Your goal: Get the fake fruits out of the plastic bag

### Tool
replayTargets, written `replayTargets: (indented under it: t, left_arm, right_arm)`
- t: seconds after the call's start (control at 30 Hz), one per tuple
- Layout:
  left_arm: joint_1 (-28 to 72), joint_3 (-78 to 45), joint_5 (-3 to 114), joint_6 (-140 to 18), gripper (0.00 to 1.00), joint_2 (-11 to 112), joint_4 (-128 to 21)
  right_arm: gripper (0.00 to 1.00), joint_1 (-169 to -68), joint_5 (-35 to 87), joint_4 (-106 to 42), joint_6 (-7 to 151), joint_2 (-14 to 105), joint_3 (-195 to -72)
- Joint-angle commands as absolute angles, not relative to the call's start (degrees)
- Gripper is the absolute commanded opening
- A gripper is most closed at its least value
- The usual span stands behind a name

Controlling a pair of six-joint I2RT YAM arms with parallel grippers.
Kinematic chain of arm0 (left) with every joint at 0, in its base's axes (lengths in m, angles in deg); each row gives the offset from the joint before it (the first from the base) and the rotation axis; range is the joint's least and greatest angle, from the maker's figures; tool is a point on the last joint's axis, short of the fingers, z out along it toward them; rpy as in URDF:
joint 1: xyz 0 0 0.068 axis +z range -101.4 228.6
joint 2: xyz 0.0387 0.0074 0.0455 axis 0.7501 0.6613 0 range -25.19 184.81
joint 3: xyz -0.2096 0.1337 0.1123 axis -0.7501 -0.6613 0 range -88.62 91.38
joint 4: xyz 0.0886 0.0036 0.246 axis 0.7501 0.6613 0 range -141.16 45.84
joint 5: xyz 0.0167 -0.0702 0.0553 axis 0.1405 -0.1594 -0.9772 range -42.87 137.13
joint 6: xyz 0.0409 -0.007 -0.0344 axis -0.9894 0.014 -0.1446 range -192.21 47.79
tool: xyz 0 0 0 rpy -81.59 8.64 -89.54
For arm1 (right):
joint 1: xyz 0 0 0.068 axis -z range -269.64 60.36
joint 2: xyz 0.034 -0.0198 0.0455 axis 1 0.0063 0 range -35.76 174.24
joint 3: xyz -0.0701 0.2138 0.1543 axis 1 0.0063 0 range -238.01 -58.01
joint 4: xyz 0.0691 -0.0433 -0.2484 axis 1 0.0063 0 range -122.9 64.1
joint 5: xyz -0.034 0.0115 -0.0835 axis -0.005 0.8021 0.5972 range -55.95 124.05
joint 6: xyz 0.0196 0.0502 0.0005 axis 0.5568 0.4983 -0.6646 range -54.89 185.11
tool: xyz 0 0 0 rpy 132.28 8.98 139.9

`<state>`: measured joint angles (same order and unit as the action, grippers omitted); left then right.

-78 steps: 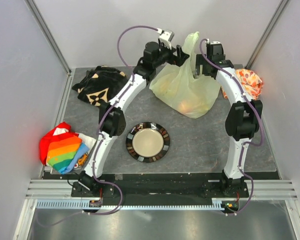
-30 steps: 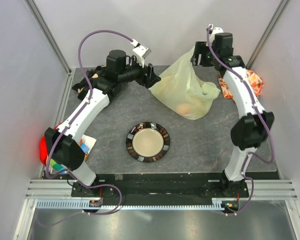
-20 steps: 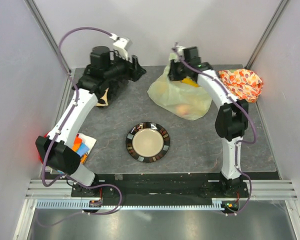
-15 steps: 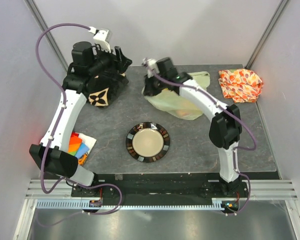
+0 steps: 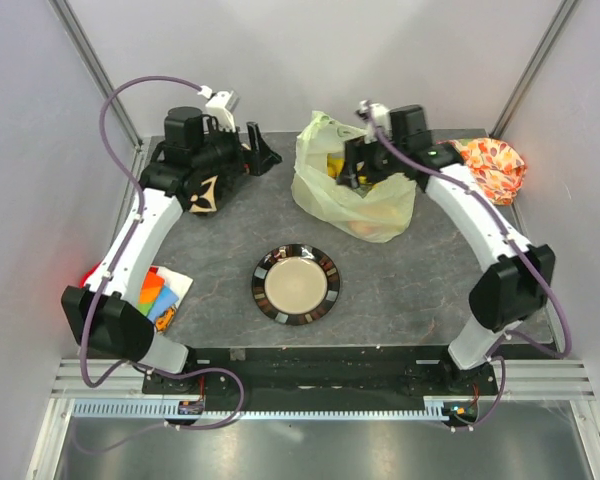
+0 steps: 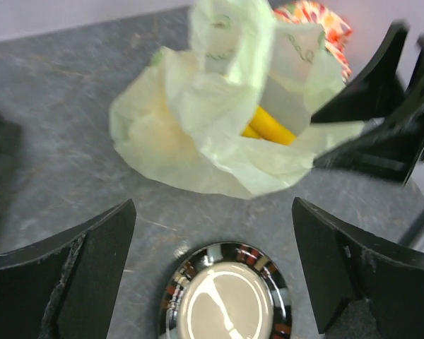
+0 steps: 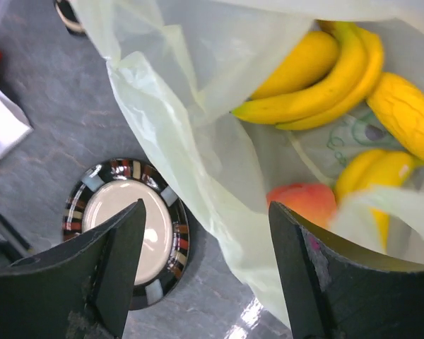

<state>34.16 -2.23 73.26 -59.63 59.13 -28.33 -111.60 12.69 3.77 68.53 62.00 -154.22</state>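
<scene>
The plastic bag (image 5: 325,185) stands at the back middle of the table with its mouth gaping upward. Inside it the right wrist view shows a banana bunch (image 7: 325,70), a yellow oval fruit (image 7: 410,106), a peach (image 7: 304,201) and another banana (image 7: 371,176). My right gripper (image 5: 355,168) hovers open over the bag's mouth (image 7: 198,141) and holds nothing. My left gripper (image 5: 255,152) is open and empty, left of the bag (image 6: 212,120), where a banana (image 6: 268,127) peeks out.
A striped black plate (image 5: 265,265) lies in front of the bag, also seen as the plate (image 6: 171,289) and the plate (image 7: 178,233) in the wrist views. An orange leaf-patterned cloth (image 5: 495,165) sits back right. A black cloth (image 5: 195,195) lies back left, a rainbow cloth (image 5: 152,295) near left.
The right arm has swung back to the right and risen; the bag, flattened half a second ago, now stands with its mouth open. The left gripper has moved right, away from the black cloth.
</scene>
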Motion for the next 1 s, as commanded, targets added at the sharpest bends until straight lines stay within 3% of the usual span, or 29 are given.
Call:
replayTargets:
  t: [0.0,0.13,0.3,0.43,0.5,0.53,0.57,0.73,0.97]
  left_arm:
    - [30.0,0.7,76.0,-57.3,0.99,62.6,-32.2]
    - [26.1,6.9,75.5,-57.8,0.99,69.1,-35.6]
    - [22.1,20.8,55.2,-60.6,0.99,81.4,-30.6]
    - [21.7,24.2,56.7,-62.6,0.95,86.3,-32.4]
    - [21.7,25.2,59.0,-64.1,0.57,87.9,-32.6]
    - [21.7,24.9,60.9,-65.0,0.34,87.7,-32.5]
    - [21.8,23.4,61.6,-65.2,0.02,87.1,-32.4]
    - [22.1,12.4,66.5,-65.7,0.02,76.8,-29.4]
    - [22.4,-9.0,68.9,-67.5,0.02,58.2,-25.2]
  right_arm:
    - [0.79,-106.8,2.0,1.6,74.1,56.9,-150.6]
    - [0.79,-106.1,1.7,-0.3,74.2,56.4,-148.8]
    - [0.78,-106.0,2.7,-0.6,73.5,57.7,-149.5]
    - [0.76,-106.0,9.4,-1.9,74.1,59.8,-148.0]
    - [0.73,-106.0,12.7,-2.4,74.1,61.4,-146.3]
    - [0.71,-105.8,17.2,-2.1,74.0,62.0,-145.7]
    - [0.68,-105.6,18.7,-2.2,73.6,63.1,-145.1]
    - [0.54,-104.0,27.5,0.2,70.9,64.3,-140.5]
    - [0.52,-103.9,32.4,7.3,68.6,50.4,-129.7]
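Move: The bag's left rim stands up about 9 cm ahead, 11 cm to the right and 5 cm below the left hand. The bananas are 9 cm ahead, 20 cm right and far below; the plate is some 14 cm back and 11 cm right. From the right hand, the bag's right rim is about 11 cm right, level fore-and-aft and 14 cm down; the peach lies roughly 2 cm ahead, 1 cm right and 20 cm below. The bag's left rim is caught by the left hand, which swings wide open some 11 cm right and 9 cm forward, pinches shut on the plastic, then hauls it back about 10 cm, down and a little left. The right hand shifts slightly right, pauses, then drops some 14 cm and farther right against the bag's right side, tipping downward, its fingers partly closing. ##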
